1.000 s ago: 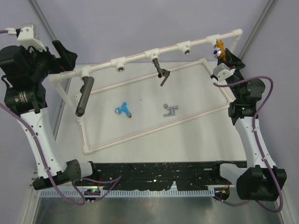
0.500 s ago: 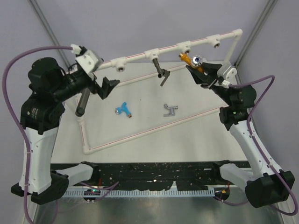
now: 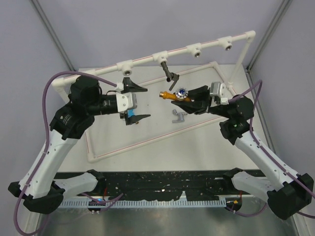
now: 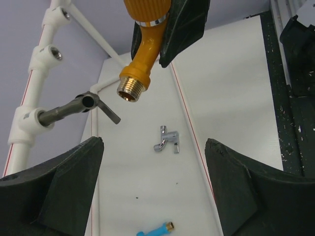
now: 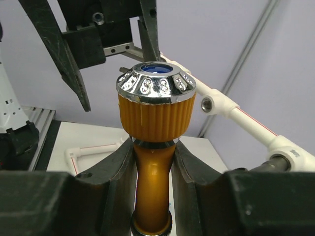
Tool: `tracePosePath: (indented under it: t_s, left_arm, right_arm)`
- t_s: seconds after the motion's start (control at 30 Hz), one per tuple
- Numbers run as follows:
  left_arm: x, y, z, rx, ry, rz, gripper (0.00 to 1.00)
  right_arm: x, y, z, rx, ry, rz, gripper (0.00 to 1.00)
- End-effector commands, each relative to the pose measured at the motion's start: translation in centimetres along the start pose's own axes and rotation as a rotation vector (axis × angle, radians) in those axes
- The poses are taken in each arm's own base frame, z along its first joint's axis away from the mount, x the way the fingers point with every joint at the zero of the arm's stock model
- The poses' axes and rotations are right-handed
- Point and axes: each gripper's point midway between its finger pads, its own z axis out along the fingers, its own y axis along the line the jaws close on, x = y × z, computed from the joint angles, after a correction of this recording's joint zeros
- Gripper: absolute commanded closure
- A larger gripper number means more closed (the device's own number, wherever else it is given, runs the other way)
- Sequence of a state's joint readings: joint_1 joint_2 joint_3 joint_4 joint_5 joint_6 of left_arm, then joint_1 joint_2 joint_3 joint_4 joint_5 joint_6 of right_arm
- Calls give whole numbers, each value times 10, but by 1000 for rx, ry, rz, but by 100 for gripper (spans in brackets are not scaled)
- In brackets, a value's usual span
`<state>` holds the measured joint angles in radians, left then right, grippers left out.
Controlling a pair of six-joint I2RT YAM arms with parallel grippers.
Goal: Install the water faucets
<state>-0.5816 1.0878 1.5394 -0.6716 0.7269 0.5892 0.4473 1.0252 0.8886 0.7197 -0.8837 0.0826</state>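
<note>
My right gripper [image 3: 186, 100] is shut on the orange-gold faucet [image 3: 170, 95] and holds it in the air above the middle of the table, threaded end toward the left. Facing it, my left gripper [image 3: 146, 102] is open, with nothing between its fingers. In the left wrist view the orange faucet's brass thread [image 4: 130, 90] hangs ahead of those open fingers [image 4: 59, 187]. The right wrist view has the orange faucet [image 5: 153, 147] clamped by its neck, ribbed cap up. On the table lie the silver-grey faucet [image 3: 179, 116] and the blue faucet [image 3: 130, 114], which is partly hidden behind the left gripper.
A white pipe frame [image 3: 211, 43] runs across the back with open round sockets [image 3: 195, 51]. A dark grey tap [image 3: 170, 76] sticks out of one middle socket. A lower white pipe rectangle [image 3: 147, 139] borders the table surface.
Both arms swung in from the table's sides to the middle. The right one carried the orange faucet down from the pipe's far right end, and the left gripper now faces it.
</note>
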Motion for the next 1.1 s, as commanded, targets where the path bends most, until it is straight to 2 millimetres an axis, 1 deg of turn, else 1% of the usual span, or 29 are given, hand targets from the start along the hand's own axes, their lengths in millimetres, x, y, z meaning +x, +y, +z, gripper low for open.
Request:
tracePosePath:
  t_s: [0.0, 0.17, 0.27, 0.4, 0.73, 0.87, 0.93, 1.0, 1.03, 1.07]
  left_arm:
    - [-11, -6, 18, 77, -94, 51, 16]
    - [-6, -8, 31, 111, -94, 25, 26]
    - [-4, -5, 35, 108, -90, 13, 31]
    - [-1, -7, 39, 129, -90, -5, 38]
    - [13, -10, 47, 148, -62, -57, 43]
    - [11, -11, 48, 156, -66, -69, 51]
    - [11, -12, 49, 163, -67, -69, 61]
    - [9, -13, 49, 164, -74, -64, 90]
    - [8, -12, 48, 160, -76, -62, 100]
    - [8, -12, 48, 156, -77, -63, 100]
  right_arm:
    - [-11, 20, 6, -88, -18, -26, 95]
    - [-3, 30, 12, -138, -3, -3, 95]
    - [1, 34, 16, -161, 0, 8, 95]
    - [4, 35, 18, -164, 4, 14, 95]
    - [2, 35, 20, -170, 0, 12, 95]
    - [4, 36, 21, -175, 2, 22, 95]
    - [5, 36, 22, -173, 2, 23, 95]
    - [3, 35, 23, -164, -1, 25, 95]
    - [4, 34, 23, -156, 2, 30, 95]
    - [4, 34, 22, -153, 2, 32, 95]
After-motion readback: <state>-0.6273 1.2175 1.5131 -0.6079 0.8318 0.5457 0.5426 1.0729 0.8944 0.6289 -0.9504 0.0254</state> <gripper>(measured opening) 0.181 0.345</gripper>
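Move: The right hand holds the orange faucet. From the open left hand, the faucet's middle lies about 11 cm to the right, 3 cm ahead and nearly level, its threaded end facing that hand. From the left hand, the grey lever faucet on the rail is some 12 cm ahead and 10 cm right, about level; the silver faucet lies roughly 11 cm ahead, 15 cm right and 27 cm below. The left fingers are about 14 cm left of the right hand, 1 cm back, level. The left hand eases to its right by about 4 cm and sinks nearly as far towards the orange faucet's threaded end, its fingers starting almost wide open, narrowing as it goes, then shutting quickly at the end to pinch the collar behind the thread. The right hand keeps its grip on the body below the knob and brings the faucet to meet it, about 3 cm left, as much down and 2 cm back with a slight turn, then holds nearly still while the left fingers close. ##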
